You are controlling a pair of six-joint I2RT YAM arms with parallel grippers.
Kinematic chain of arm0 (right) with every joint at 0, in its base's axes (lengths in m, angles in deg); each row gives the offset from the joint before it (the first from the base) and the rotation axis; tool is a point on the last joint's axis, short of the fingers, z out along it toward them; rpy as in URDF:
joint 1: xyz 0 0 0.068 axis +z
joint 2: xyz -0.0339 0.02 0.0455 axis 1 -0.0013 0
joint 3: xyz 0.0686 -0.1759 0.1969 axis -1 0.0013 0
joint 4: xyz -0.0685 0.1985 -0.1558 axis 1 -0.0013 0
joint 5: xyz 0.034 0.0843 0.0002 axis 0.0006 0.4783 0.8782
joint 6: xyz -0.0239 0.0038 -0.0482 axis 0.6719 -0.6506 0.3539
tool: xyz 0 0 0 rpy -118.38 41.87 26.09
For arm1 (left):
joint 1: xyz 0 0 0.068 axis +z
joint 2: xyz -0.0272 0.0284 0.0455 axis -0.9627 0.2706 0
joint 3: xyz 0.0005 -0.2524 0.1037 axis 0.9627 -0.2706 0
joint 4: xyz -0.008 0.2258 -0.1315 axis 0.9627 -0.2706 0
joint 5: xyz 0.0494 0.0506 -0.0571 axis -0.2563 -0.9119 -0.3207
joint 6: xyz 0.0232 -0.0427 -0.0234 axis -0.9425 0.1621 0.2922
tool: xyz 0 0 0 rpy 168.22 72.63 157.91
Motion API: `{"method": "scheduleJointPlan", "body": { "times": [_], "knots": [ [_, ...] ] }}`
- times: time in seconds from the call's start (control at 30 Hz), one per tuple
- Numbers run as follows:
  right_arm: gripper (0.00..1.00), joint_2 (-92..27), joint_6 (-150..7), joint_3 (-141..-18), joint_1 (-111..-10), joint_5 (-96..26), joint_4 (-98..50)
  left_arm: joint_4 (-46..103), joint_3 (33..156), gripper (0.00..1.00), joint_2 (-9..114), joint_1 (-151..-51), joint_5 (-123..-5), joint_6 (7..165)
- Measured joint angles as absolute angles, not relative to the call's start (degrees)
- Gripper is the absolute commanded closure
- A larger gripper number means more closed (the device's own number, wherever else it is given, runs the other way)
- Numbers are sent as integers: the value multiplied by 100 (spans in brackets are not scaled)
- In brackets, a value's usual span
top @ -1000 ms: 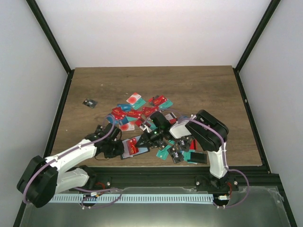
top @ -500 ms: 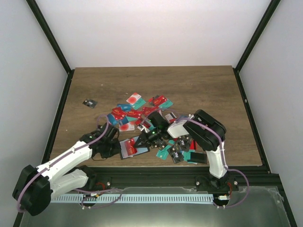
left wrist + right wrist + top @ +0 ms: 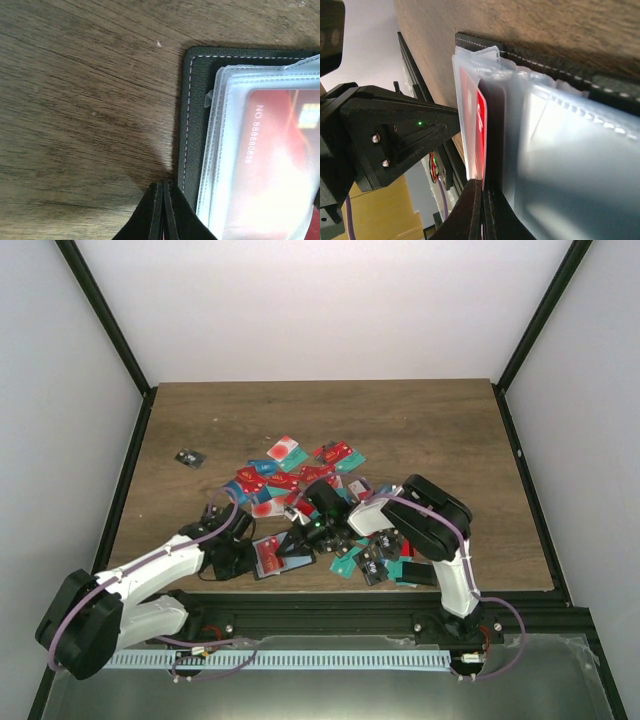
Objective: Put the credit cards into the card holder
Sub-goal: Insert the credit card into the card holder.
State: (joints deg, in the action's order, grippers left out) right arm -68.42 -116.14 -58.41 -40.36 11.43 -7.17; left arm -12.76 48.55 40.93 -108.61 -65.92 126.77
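Note:
The card holder (image 3: 278, 554) lies open near the table's front edge, its clear sleeves up and a red card showing in one (image 3: 280, 165). My left gripper (image 3: 243, 558) is shut, its tips (image 3: 163, 184) against the holder's stitched black left edge (image 3: 189, 125). My right gripper (image 3: 312, 533) is shut on a red credit card (image 3: 480, 131) that stands on edge among the holder's clear sleeves (image 3: 555, 150); the jaw tips (image 3: 482, 181) pinch its near end. More credit cards (image 3: 298, 476), red, teal and blue, lie heaped behind the holder.
More cards and flat black cases (image 3: 395, 565) lie by the right arm's base. A small dark item (image 3: 188, 458) sits alone at the far left. The left arm's black body (image 3: 385, 135) fills the left of the right wrist view. The front rail (image 3: 330, 600) runs just below the holder.
My left gripper has closed beside the holder's left edge. My right gripper has moved left and down over the holder with the red card.

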Motion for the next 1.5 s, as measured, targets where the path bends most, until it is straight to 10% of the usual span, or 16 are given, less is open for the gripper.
{"method": "scheduleJointPlan", "body": {
  "times": [1.5],
  "knots": [
    [63,-6558,-10554,-6899,-3818,346,-3196,-1119,4627,96,3728,-10841,-6527,12791]
  ]
}}
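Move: The right hand still pinches the red card, already part-way into the clear pocket on the holder's left page; that pocket's middle lies about 3 cm to its left, roughly level in reach and 2 cm lower. The holder's empty right page sits some 4 cm to its right and 3 cm down, and a red-and-white card about 10 cm ahead and 4 cm left. From the left hand the pocket is about 5 cm right, 2 cm ahead and 1 cm higher. Still pinching the red card by its outer edge, the right hand pushes it about 1 cm left into the pocket, then lets go, opening the fingers to roughly a third. While opening it backs off some 1.5 cm to the right and dips the fingertips about 10 degrees, then starts up and left again by about 1 cm. The left hand stays with shut fingertips down beside the holder's left edge. ##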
